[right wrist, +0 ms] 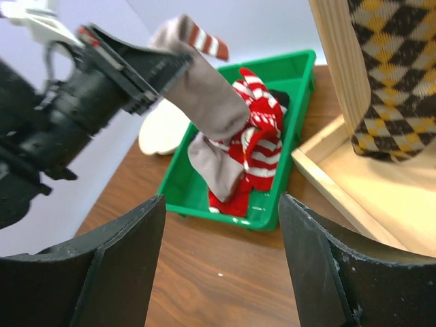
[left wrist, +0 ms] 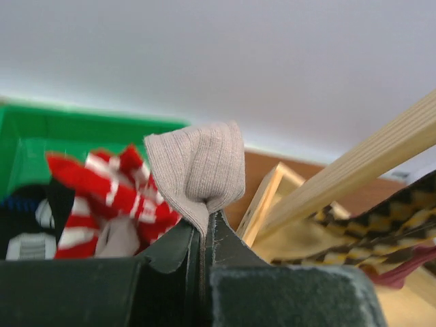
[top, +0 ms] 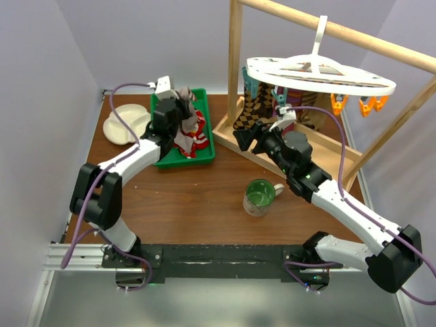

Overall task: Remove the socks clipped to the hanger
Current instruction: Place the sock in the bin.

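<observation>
My left gripper (top: 180, 102) is shut on a grey sock (left wrist: 197, 167) with a striped cuff. It holds that grey sock (right wrist: 212, 112) above the green tray (top: 206, 139), and its lower end droops onto the red-and-white striped socks (right wrist: 255, 153) lying there. The white oval hanger (top: 320, 73) hangs by its hook from the wooden pole. Brown-cream checkered socks (top: 253, 107) are clipped under its left rim, and they show in the right wrist view as the checkered sock (right wrist: 395, 82). My right gripper (top: 240, 139) is open and empty, raised beside the wooden frame, facing the tray.
The wooden frame's base (top: 231, 129) and post (right wrist: 337, 61) stand right of the tray. Orange clips (top: 371, 104) hang bare on the hanger's right side. A green mug (top: 259, 196) sits mid-table. A white plate (top: 127, 124) lies left of the tray.
</observation>
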`<move>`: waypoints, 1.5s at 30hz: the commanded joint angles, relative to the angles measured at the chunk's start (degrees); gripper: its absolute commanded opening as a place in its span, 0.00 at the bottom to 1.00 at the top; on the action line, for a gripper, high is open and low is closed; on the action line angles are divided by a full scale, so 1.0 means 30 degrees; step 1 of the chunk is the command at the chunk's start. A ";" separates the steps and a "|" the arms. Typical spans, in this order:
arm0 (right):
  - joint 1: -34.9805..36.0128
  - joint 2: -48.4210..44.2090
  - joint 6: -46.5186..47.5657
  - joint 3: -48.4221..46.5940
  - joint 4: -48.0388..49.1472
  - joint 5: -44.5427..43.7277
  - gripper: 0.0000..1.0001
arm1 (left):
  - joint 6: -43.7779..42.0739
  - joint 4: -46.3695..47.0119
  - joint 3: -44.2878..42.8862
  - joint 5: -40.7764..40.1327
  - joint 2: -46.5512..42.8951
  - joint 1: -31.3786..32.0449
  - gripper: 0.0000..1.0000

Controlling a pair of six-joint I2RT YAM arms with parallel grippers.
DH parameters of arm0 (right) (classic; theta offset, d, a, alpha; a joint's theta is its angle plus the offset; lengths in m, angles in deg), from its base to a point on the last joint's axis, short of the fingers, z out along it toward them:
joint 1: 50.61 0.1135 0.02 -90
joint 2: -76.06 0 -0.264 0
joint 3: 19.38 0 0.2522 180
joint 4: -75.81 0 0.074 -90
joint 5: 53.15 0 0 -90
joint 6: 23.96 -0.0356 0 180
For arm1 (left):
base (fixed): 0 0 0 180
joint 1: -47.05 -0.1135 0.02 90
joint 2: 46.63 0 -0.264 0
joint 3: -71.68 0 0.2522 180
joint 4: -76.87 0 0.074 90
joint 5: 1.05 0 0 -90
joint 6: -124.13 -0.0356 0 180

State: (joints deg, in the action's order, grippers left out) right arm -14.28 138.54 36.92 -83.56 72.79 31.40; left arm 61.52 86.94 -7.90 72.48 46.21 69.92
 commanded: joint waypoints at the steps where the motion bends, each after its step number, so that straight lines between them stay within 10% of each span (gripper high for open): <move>1: 0.0046 -0.0377 0.0158 0.0485 0.0082 -0.0321 0.71 | 0.2260 -0.1643 0.1402 0.0477 0.2093 -0.0446 0.00; 12: 0.0046 -0.0991 0.0333 0.0691 -0.0241 -0.0496 0.72 | 0.4022 -0.3726 0.1814 0.1066 0.3802 -0.0652 0.02; 28: 0.0046 -0.0992 0.0538 0.0457 0.0053 -0.1111 0.74 | 0.3583 -0.4077 0.3775 0.1476 -0.1207 -0.0652 0.54; 45: 0.0046 -0.6263 -0.0429 0.3854 -0.0416 -0.6911 0.74 | -0.0486 0.1271 0.0764 0.7241 -0.0978 0.2072 0.57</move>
State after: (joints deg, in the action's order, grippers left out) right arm -14.23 122.69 36.89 -73.57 71.48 16.91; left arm 66.73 77.70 0.36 86.05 40.37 73.90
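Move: Almost beneath the left hand, which already grips the grey sock, is the green bin: its middle is level with the hand, about 6 cm to its left and 25 cm below. The red striped socks in it lie 2 cm back, 3 cm left and 23 cm down. The white plate is level with the hand, 24 cm left, 26 cm below. From the right hand the bin's middle lies about 22 cm ahead, 17 cm left and 29 cm lower. Plunging some 22 cm into the green bin with its fingers tipping down about 30 degrees, the left hand opens roughly halfway and lets go of the grey sock, then climbs most of the way back, easing rearward and finally swinging right and clockwise. The empty, open right hand mostly waits, then swings about 7 cm right, away from the bin. ##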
